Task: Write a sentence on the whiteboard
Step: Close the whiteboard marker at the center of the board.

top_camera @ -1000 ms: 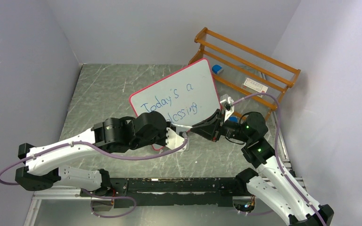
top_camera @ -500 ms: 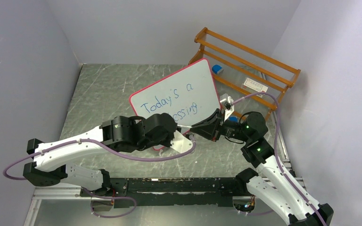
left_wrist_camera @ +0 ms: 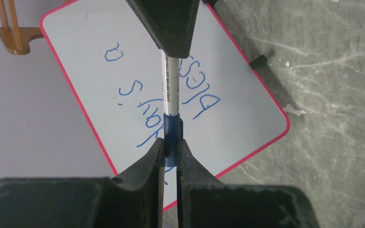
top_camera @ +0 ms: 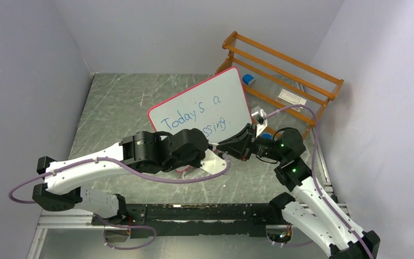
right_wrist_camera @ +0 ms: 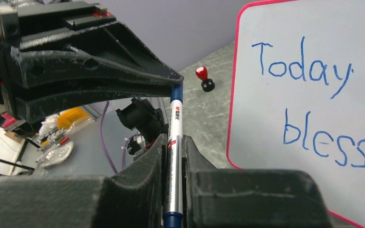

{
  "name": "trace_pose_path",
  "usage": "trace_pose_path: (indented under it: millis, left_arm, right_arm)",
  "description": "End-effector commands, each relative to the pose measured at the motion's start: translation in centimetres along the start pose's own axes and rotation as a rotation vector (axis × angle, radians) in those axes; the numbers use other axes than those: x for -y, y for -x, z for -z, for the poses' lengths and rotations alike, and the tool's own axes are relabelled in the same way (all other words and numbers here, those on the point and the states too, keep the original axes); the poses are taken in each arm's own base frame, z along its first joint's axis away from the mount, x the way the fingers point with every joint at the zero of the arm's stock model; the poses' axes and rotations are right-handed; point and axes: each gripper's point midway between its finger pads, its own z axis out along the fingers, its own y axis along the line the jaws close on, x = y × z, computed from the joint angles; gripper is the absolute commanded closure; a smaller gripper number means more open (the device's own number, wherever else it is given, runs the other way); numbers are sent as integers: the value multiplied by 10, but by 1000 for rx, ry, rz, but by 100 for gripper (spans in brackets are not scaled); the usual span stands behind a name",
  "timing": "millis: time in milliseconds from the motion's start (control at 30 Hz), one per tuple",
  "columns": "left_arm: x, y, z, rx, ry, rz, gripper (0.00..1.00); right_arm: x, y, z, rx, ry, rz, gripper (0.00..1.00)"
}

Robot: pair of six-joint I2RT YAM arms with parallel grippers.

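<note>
The whiteboard (top_camera: 215, 100) with a pink-red rim stands tilted at mid table. The sentence (top_camera: 194, 116) is in blue marker; "Today's a" shows on top, and the arms partly cover the second line. In the right wrist view the sentence (right_wrist_camera: 309, 71) reads "Today" and "bless". A white marker (left_wrist_camera: 171, 90) runs straight between both grippers in front of the board. My left gripper (left_wrist_camera: 171, 147) is shut on its blue cap (left_wrist_camera: 172, 133). My right gripper (right_wrist_camera: 173, 140) is shut on the marker's barrel (right_wrist_camera: 174, 156). The two grippers meet tip to tip (top_camera: 215, 146).
An orange wooden rack (top_camera: 285, 70) stands at the back right with a blue item (top_camera: 248, 80) and a white box (top_camera: 292, 97) on it. A small red-topped black knob (right_wrist_camera: 203, 78) sits on the grey marbled table (top_camera: 118, 108). Grey walls close in on three sides.
My left arm has moved right and a little up towards the right gripper, covering more of the second line. The right gripper has edged slightly left. Both stay shut.
</note>
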Motion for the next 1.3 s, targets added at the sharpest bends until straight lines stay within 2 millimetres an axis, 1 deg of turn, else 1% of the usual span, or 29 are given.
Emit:
trace_pose_path:
  millis: [0,133,233,267,433,600,667,767,833,967,1067,1167,1267]
  left_arm:
    - [0,18,2,20,-4,-68,95]
    - [4,28,-2,28,-7,-105,95]
    - [4,26,-5,5,9,-108,95]
    - [2,24,-5,-4,29,-99,93]
    - [-8,18,3,-2,102,-25,66]
    - [-18,13,7,1,201,135,44]
    - [-25,12,10,11,266,256,36]
    - [-34,13,15,51,360,503,23]
    - [-38,14,15,82,406,680,19]
    - [-39,20,8,155,421,1038,18]
    - [-38,14,-1,215,446,1283,18]
    - [-41,9,-5,342,443,1524,20]
    - [-48,7,0,489,449,1712,22]
  right_arm:
    - [-1,3,-4,30,23,-20,100]
    - [1,6,-8,43,31,-27,100]
    - [7,7,-8,57,9,-24,100]
    - [9,7,-8,63,-3,-21,100]
    - [19,3,-7,91,-41,-14,100]
    - [25,6,-4,159,-63,46,100]
    - [27,10,-2,198,-77,76,100]
    - [28,17,2,277,-83,117,100]
    - [30,20,5,317,-94,135,100]
    - [33,22,9,371,-108,169,100]
    - [35,24,16,421,-135,193,100]
    - [38,24,20,447,-161,214,100]
    - [40,21,22,451,-170,230,100]
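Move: The whiteboard marker hangs between the hands: its blue cap sits already on the barrel and is still pinched at the left hand point, about 8 cm left, 2 ahead and 1 above the right hand point, which holds the barrel. The whiteboard's middle lies some 13 cm ahead of the left hand, 3 to its left and 15 below. From the right hand a blue block stands about 13 ahead, 20 to the right and 25 below. The marker cap stays pinched briefly, then the left fingers open wide and let go; the left hand rises about 2.5 cm, goes forward about 3 and sinks back, rolling some 75 degrees, counter-clockwise looking along its fingers. The right hand keeps its grip on the barrel and draws it forward about 3.5 cm, then also right, sinking a little and swinging clockwise and tilting the cap end upward. ##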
